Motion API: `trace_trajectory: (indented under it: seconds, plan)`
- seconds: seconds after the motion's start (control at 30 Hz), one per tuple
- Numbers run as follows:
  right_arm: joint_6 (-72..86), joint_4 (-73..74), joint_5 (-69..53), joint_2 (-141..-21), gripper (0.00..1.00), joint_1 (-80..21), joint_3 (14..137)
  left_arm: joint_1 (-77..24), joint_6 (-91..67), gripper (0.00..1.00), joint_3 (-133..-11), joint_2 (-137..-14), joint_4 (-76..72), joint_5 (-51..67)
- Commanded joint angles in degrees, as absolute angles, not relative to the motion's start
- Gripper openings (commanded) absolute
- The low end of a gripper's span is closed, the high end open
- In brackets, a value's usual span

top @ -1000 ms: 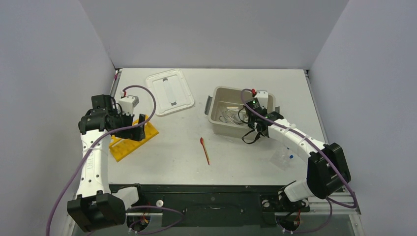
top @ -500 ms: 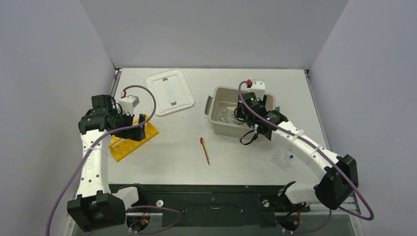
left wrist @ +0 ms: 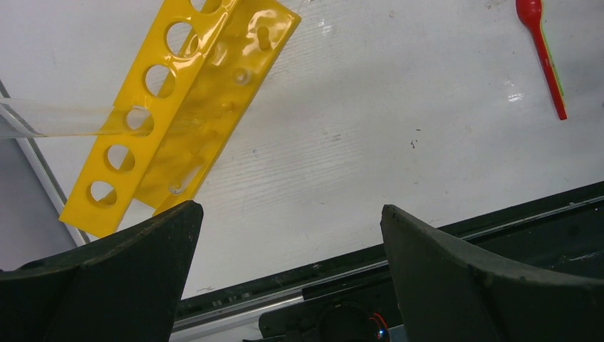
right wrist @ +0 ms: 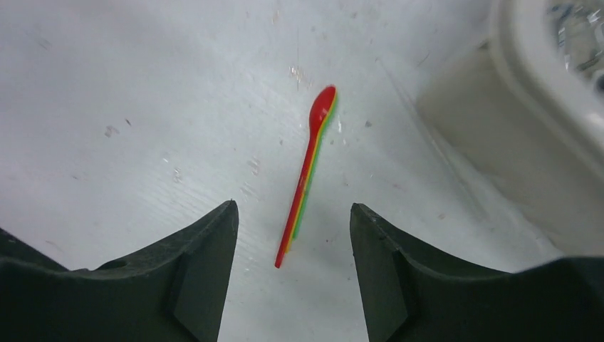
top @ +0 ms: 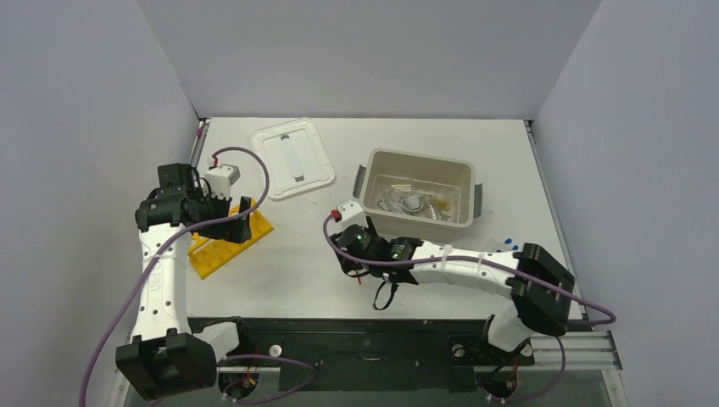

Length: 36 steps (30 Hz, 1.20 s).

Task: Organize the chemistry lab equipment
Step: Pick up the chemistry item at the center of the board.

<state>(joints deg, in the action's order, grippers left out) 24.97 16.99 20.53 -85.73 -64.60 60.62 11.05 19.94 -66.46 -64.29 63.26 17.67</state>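
Stacked red, yellow and green spatulas (right wrist: 306, 178) lie flat on the white table. My right gripper (right wrist: 293, 205) hangs open just above them, the handle end between its fingertips; nothing is held. In the top view the right wrist (top: 365, 248) hides the spatulas. The yellow holed tube rack (left wrist: 185, 107) lies at the left with a clear test tube (left wrist: 57, 121) reaching into one hole. My left gripper (left wrist: 288, 208) is open and empty, high above the rack (top: 219, 248). Metal and glass pieces (top: 407, 202) sit in the tub.
The beige tub (top: 415, 154) stands at the back right, its wall (right wrist: 498, 135) close to the right of my right gripper. A white lid (top: 292, 157) lies at the back left. Small blue caps (top: 509, 242) rest near the right arm. A black rail (top: 356, 326) runs along the front edge.
My right arm has swung from over the tub down and left to the spatulas, and its jaws have opened. The left arm has not moved.
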Motion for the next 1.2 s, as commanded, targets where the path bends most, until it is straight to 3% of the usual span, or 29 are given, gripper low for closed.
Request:
trace_trajectory:
  seconds: [0.0,0.33,0.57,0.63,0.77,0.87,1.17]
  plan:
    - [23.0,9.02,16.77,-91.45,0.55,-64.12,58.17,11.38,20.12,0.97,-67.7,-63.02,63.02,18.46]
    - [22.98,1.4,14.59,-101.46,0.55,-61.67,58.66,11.36,20.52,0.97,-67.44,-62.14,63.64,17.8]
    - [23.32,-0.33,15.16,-104.72,0.48,-60.19,57.53,11.35,20.71,0.96,-68.71,-62.85,64.17,17.49]
    - [23.37,-1.18,15.03,-105.35,0.43,-59.79,57.27,11.34,20.58,0.96,-69.07,-62.95,64.0,17.4]
    - [23.78,-2.41,14.62,-104.96,0.25,-59.59,55.92,11.38,20.18,0.96,-68.9,-63.04,64.22,17.93]
    - [24.44,-3.34,14.34,-104.47,0.0,-59.58,54.96,11.34,20.37,0.97,-67.8,-62.59,64.0,17.3]
    - [20.91,4.23,11.84,-92.32,0.0,-59.63,58.42,11.41,20.0,0.97,-67.52,-63.11,63.72,17.89]
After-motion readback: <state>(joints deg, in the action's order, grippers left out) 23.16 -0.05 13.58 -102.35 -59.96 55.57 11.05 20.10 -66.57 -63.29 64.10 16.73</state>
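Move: The red spoon lies about 12 cm below the right hand, 2 cm ahead and 1 cm left, its bowl pointing away. Clear rod on the table: some 8 cm ahead and 4 cm right of that hand; grey bin's middle: 15 cm ahead, 14 cm right. From the left hand, the spoon is about 27 cm right, 1 cm back and 17 cm down. The open right hand drops about 12 cm, easing 3 cm forward, pinches the red spoon, then rises 1 cm. ##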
